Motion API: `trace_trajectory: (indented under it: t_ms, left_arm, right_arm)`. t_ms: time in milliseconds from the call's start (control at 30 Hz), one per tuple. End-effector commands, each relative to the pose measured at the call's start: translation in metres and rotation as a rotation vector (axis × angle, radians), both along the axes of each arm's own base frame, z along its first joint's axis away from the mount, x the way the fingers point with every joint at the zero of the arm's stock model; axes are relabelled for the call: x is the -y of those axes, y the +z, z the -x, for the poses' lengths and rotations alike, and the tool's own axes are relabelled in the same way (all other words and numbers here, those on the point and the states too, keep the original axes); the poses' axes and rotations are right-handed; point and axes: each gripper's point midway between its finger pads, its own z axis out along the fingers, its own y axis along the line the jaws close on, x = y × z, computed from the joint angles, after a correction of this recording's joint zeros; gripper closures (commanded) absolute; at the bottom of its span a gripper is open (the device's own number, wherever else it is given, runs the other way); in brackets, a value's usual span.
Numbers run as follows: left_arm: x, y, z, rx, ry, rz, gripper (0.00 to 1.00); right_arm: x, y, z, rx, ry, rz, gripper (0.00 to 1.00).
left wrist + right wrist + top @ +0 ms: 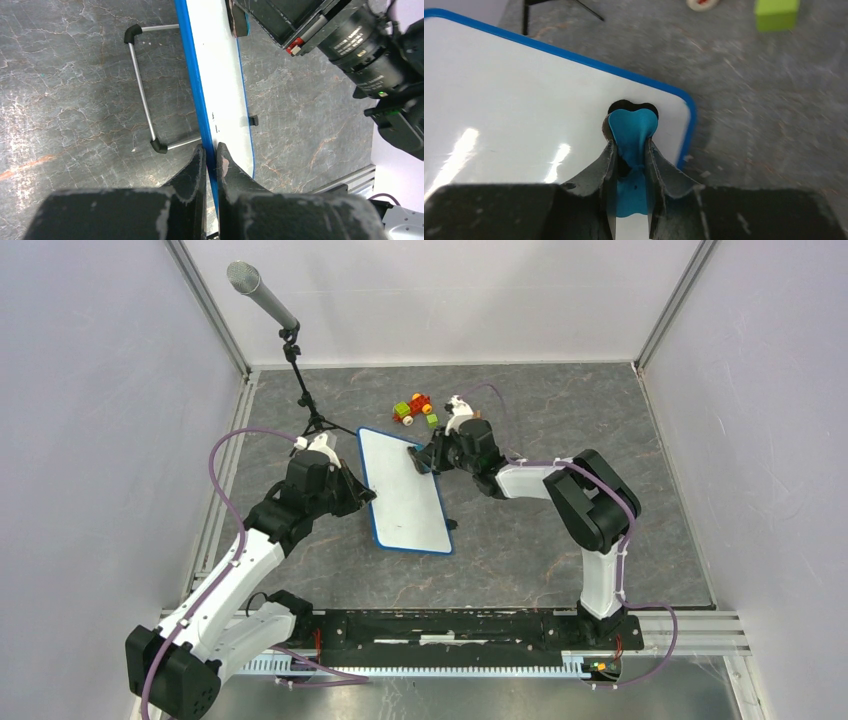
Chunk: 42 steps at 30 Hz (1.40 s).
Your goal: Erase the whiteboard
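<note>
The whiteboard [405, 492] lies mid-table, white with a thin blue rim, and I see a small dark mark on it. My left gripper [367, 496] is shut on its left blue rim, seen close in the left wrist view [212, 150], where the board [220, 75] runs away edge-on. My right gripper [424, 458] is shut on a small blue eraser [633, 131] with a dark underside. It presses the eraser on the board's far right corner [524, 115], close to the blue rim [688, 125].
A microphone on a black tripod [300, 370] stands at the back left. Small coloured toy blocks [415, 408] lie just behind the board; a green one shows in the right wrist view [776, 12]. A wire stand [145, 95] props the board up from below.
</note>
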Motion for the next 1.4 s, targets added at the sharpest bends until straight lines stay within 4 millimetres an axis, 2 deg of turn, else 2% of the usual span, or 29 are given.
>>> trace_trajectory:
  t_ms: [0,100,167,333,500,567,633,767,867,1100,1300,1367]
  left_arm:
    - [0.022,-0.016,0.026,-0.072,-0.185,0.016,0.98]
    - [0.022,-0.017,0.026,-0.075,-0.186,0.014,0.98]
    - [0.022,-0.018,0.027,-0.074,-0.187,0.014,0.98]
    - [0.020,-0.020,0.027,-0.078,-0.185,0.004,0.98]
    - [0.020,-0.023,0.026,-0.083,-0.185,-0.001,0.98]
    - [0.021,-0.024,0.024,-0.084,-0.183,0.001,0.98]
    - [0.021,-0.024,0.024,-0.083,-0.182,0.003,0.98]
    - [0.022,-0.026,0.023,-0.085,-0.175,0.013,0.98]
    - [0.022,-0.026,0.024,-0.085,-0.173,0.017,0.98]
    - [0.021,-0.025,0.025,-0.078,-0.166,0.021,0.98]
    - [0.021,-0.020,0.024,-0.073,-0.167,0.022,0.98]
    - [0.021,-0.019,0.024,-0.071,-0.167,0.023,0.98]
  right_arm:
    - [0.027,-0.073,0.032,-0.204,-0.005,0.079,0.74]
    - [0.028,-0.080,0.029,-0.218,-0.011,0.109,0.74]
    - [0.027,-0.076,0.027,-0.208,-0.010,0.100,0.74]
    - [0.010,-0.044,0.031,-0.123,0.064,0.043,0.75]
    - [-0.019,0.012,0.060,0.030,0.170,0.000,0.74]
    - [-0.034,0.029,0.079,0.081,0.220,-0.009,0.74]
    - [-0.047,0.037,0.098,0.116,0.266,-0.006,0.74]
    - [-0.069,0.040,0.139,0.160,0.377,0.017,0.74]
    - [-0.071,0.038,0.162,0.197,0.422,0.056,0.74]
    - [-0.045,0.040,0.168,0.233,0.386,0.108,0.74]
    - [-0.028,0.018,0.175,0.205,0.384,0.165,0.74]
    - [-0.028,0.015,0.182,0.210,0.426,0.170,0.74]
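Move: The right gripper holds the blue eraser at the whiteboard's far right corner, which is some 5 cm ahead and 1 cm right of that hand. The leftover marks lie about 11 cm back, 7 cm left and 5 cm higher, with the left fingertips roughly 13 cm back, 10 cm left and 6 cm up. The green block sits 15 cm ahead, 2 cm right and 8 cm below. From the left hand the marks are about 2 cm ahead, 3 cm right and slightly below. The eraser keeps to the whiteboard's face as the right hand makes a quick 3 cm stroke down and right at the far corner and pauses. It then sweeps back some 15 cm, leftward and up the slope towards the marks by the left fingertips, easing slightly right and down last. The wrist swings about 15 degrees counter-clockwise and its fingers tip up; the left hand still pinches the left edge. ##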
